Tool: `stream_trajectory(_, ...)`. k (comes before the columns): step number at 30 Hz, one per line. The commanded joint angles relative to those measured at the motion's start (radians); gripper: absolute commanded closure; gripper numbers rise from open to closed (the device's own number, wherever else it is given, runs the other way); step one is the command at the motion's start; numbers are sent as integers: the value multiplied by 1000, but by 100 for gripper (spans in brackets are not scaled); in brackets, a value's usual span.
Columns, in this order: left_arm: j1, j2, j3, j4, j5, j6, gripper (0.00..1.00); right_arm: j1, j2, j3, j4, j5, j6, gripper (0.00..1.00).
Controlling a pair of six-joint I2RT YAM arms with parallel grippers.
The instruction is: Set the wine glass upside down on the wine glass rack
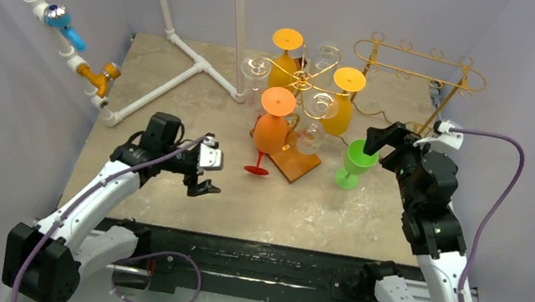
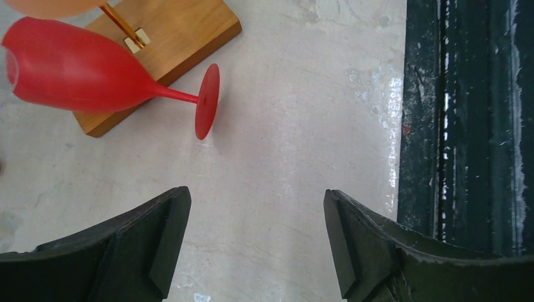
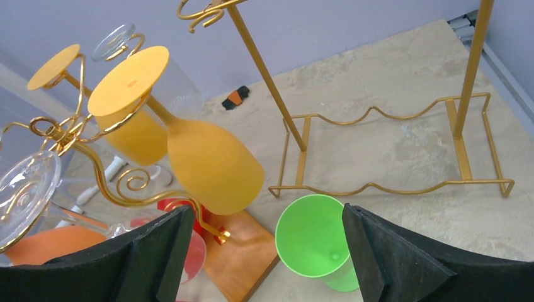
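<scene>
The gold wine glass rack (image 1: 303,82) stands on a wooden base (image 1: 296,162) at mid-table, with orange, yellow and clear glasses hanging upside down from it. A green wine glass (image 1: 356,161) stands upright to the right of the base. My right gripper (image 1: 383,145) hovers open just above and behind it. In the right wrist view the green wine glass (image 3: 315,236) sits below the right gripper (image 3: 267,251), near the right finger. A red wine glass (image 2: 75,72) lies on its side by the base's left corner. My left gripper (image 1: 205,178) is open, empty, and apart from it.
A second gold rack (image 1: 420,62) stands at the back right, its wire base (image 3: 390,189) behind the green glass. A white pipe frame (image 1: 179,76) runs across the back left. The dark front rail (image 2: 466,126) edges the table.
</scene>
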Motion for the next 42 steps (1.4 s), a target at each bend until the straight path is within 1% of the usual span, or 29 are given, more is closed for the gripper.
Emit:
stream_trajectory(1,-42,32,-103,295,15,121,19,-3,-28,47,-35,32,53,2)
stream_trajectory(4,-73,63,-173,477,-9,105,22,-3,-63,52,-41,36,53,2)
stream_trajectory(6,-98,101,-207,646,-49,33,24,-3,-79,59,-48,28,53,2)
stream_trajectory(7,-109,130,-210,695,-63,12,25,-3,-84,62,-50,26,53,2)
stream_trajectory(10,-137,222,-211,802,-97,-19,28,-2,-103,68,-58,30,52,3)
stream_trajectory(14,-159,299,-224,939,-142,-72,31,-3,-129,83,-61,44,37,3)
stream_trajectory(18,-169,352,-237,994,-149,-73,32,-2,-141,108,-67,49,28,3)
stream_trajectory(21,-177,379,-262,1071,-168,-85,34,-2,-150,124,-68,41,26,3)
stream_trajectory(25,-192,415,-249,1069,-173,-90,36,-3,-163,142,-73,39,20,3)
stream_trajectory(28,-210,441,-227,1074,-182,-112,39,-3,-170,152,-77,39,18,4)
stream_trajectory(30,-227,460,-204,1035,-183,-96,43,-2,-170,162,-81,36,15,4)
stream_trajectory(37,-282,512,-156,985,-226,-89,61,-2,-178,184,-97,27,6,4)
stream_trajectory(40,-296,523,-144,970,-236,-90,71,-3,-185,185,-95,23,4,4)
stream_trajectory(42,-304,520,-139,952,-237,-87,80,-2,-187,190,-93,26,-2,4)
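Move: The red glass lies on its side. Its upright foot is about 7 cm ahead of the open left gripper, 11 cm to its right and 10 cm lower. From the left hand, the orange glass hangs about 9 cm ahead, 12 cm right and some 5 cm higher; the wooden base is about 13 cm ahead, 18 cm right and 13 cm down. From the right hand, the red foot is roughly level fore and aft, 28 cm left and 27 cm below. Bring the left gripper down and forward, then right and lower, about 9 cm each down and rightward and 7 cm forward, to the red glass's foot. Roll it some 15 degrees, forward side up, and narrow the fingers to about a quarter open around the disc. Meanwhile raise the open right gripper about 9 cm and draw it back 6 cm, away from the green glass, tipping its fingers up. ##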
